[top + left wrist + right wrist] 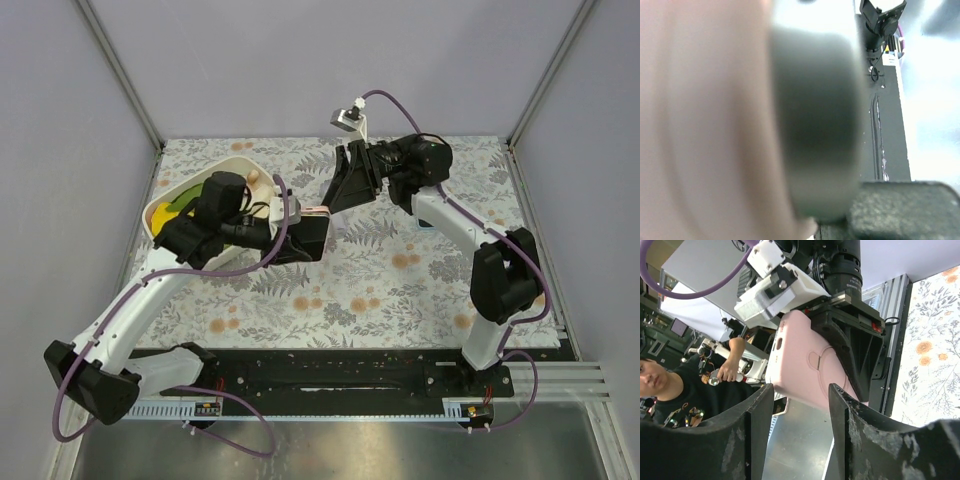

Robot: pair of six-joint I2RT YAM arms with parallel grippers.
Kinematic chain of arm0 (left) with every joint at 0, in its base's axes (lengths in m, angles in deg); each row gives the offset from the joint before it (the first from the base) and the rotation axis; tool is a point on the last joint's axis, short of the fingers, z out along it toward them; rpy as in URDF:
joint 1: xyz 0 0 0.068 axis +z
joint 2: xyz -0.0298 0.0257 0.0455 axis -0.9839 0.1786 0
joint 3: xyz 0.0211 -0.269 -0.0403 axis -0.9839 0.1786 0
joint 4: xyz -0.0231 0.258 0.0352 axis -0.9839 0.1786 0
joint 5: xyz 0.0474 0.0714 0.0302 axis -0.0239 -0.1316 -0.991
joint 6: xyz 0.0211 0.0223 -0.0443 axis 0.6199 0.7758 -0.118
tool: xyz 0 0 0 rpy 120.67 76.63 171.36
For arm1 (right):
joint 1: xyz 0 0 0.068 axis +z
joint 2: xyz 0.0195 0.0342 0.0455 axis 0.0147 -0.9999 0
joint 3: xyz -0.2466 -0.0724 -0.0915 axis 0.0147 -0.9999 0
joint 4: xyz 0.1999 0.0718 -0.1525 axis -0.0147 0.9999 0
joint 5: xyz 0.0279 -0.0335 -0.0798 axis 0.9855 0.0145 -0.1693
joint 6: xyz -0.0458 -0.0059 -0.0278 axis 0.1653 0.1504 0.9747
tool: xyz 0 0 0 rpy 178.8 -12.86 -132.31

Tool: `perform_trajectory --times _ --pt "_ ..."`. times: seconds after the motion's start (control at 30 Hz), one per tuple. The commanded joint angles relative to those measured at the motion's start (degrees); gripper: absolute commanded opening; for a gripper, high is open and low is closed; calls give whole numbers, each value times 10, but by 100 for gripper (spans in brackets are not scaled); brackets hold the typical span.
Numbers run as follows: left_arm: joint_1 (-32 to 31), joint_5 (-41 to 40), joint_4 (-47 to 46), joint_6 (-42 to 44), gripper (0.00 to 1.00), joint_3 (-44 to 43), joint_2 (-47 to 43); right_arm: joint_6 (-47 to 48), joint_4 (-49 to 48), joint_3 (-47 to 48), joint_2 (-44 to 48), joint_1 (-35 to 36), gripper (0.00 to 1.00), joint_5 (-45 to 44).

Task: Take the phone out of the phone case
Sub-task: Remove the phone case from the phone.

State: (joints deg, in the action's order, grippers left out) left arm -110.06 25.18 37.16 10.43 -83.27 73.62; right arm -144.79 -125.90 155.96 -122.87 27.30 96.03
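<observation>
My left gripper [288, 238] is shut on the pink phone case [805, 365] and holds it above the table's middle. From above the case shows as a pink edge [318, 209], with the phone's dark face [312, 238] below it. My right gripper [800, 390] is open. Its two black fingers stand just short of the case's free end and nothing lies between them. In the top view the right gripper [338, 193] sits right at the case's upper corner. The left wrist view is filled by a blurred pink and grey surface beside one finger pad [905, 210].
A white bowl [160, 212] with yellow and green items stands at the left on the floral cloth [400, 290]. A small peach object [253, 177] lies in it. Grey walls close in the back and sides. A person [670, 390] shows beyond the table.
</observation>
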Motion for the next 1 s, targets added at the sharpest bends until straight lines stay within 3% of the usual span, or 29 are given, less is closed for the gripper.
perform_trajectory --times 0.0,0.17,0.27,0.37,0.5,0.57,0.6,0.63,0.77,0.97 --pt "26 81 -97 -30 0 -2 -7 12 -64 -3 34 -26 56 55" --pt "43 56 -154 -95 0 12 -5 -9 -62 48 2 -59 59 55" --pt "45 28 -179 -143 0 2 1 -40 -61 131 -44 -68 64 55" --pt "45 -4 -194 -174 0 -11 6 -81 -61 242 -99 -69 67 55" --pt "48 -22 -191 -190 0 -31 17 -138 -39 473 -206 -70 78 55" --pt "49 -25 -194 -203 0 -35 22 -23 76 488 -205 -71 87 49" --pt "49 -23 -196 -207 0 -36 24 -18 89 523 -222 -72 96 48" --pt "49 -23 -197 -211 0 -34 27 -2 106 552 -230 -72 99 50" --pt "49 -30 -193 -211 0 -38 38 105 230 606 -239 -86 100 16" --pt "49 -34 -186 -223 0 -68 66 377 586 681 -264 -105 99 -72"
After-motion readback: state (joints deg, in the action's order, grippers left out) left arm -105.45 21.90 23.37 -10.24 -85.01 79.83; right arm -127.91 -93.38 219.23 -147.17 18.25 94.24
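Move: The cased phone is already in the left fingers, its middle about 4 cm to their right, 1 cm forward and level in height. From the empty, half-open right fingers it lies some 6 cm left, 5 cm back and 4 cm lower. A grey strip on the table is roughly 25 cm ahead of the right hand, 3 cm to its right and 36 cm below. Right fingers open wide, leaving the cased phone some 15 cm forward and up; left carries it 6 cm forward. ##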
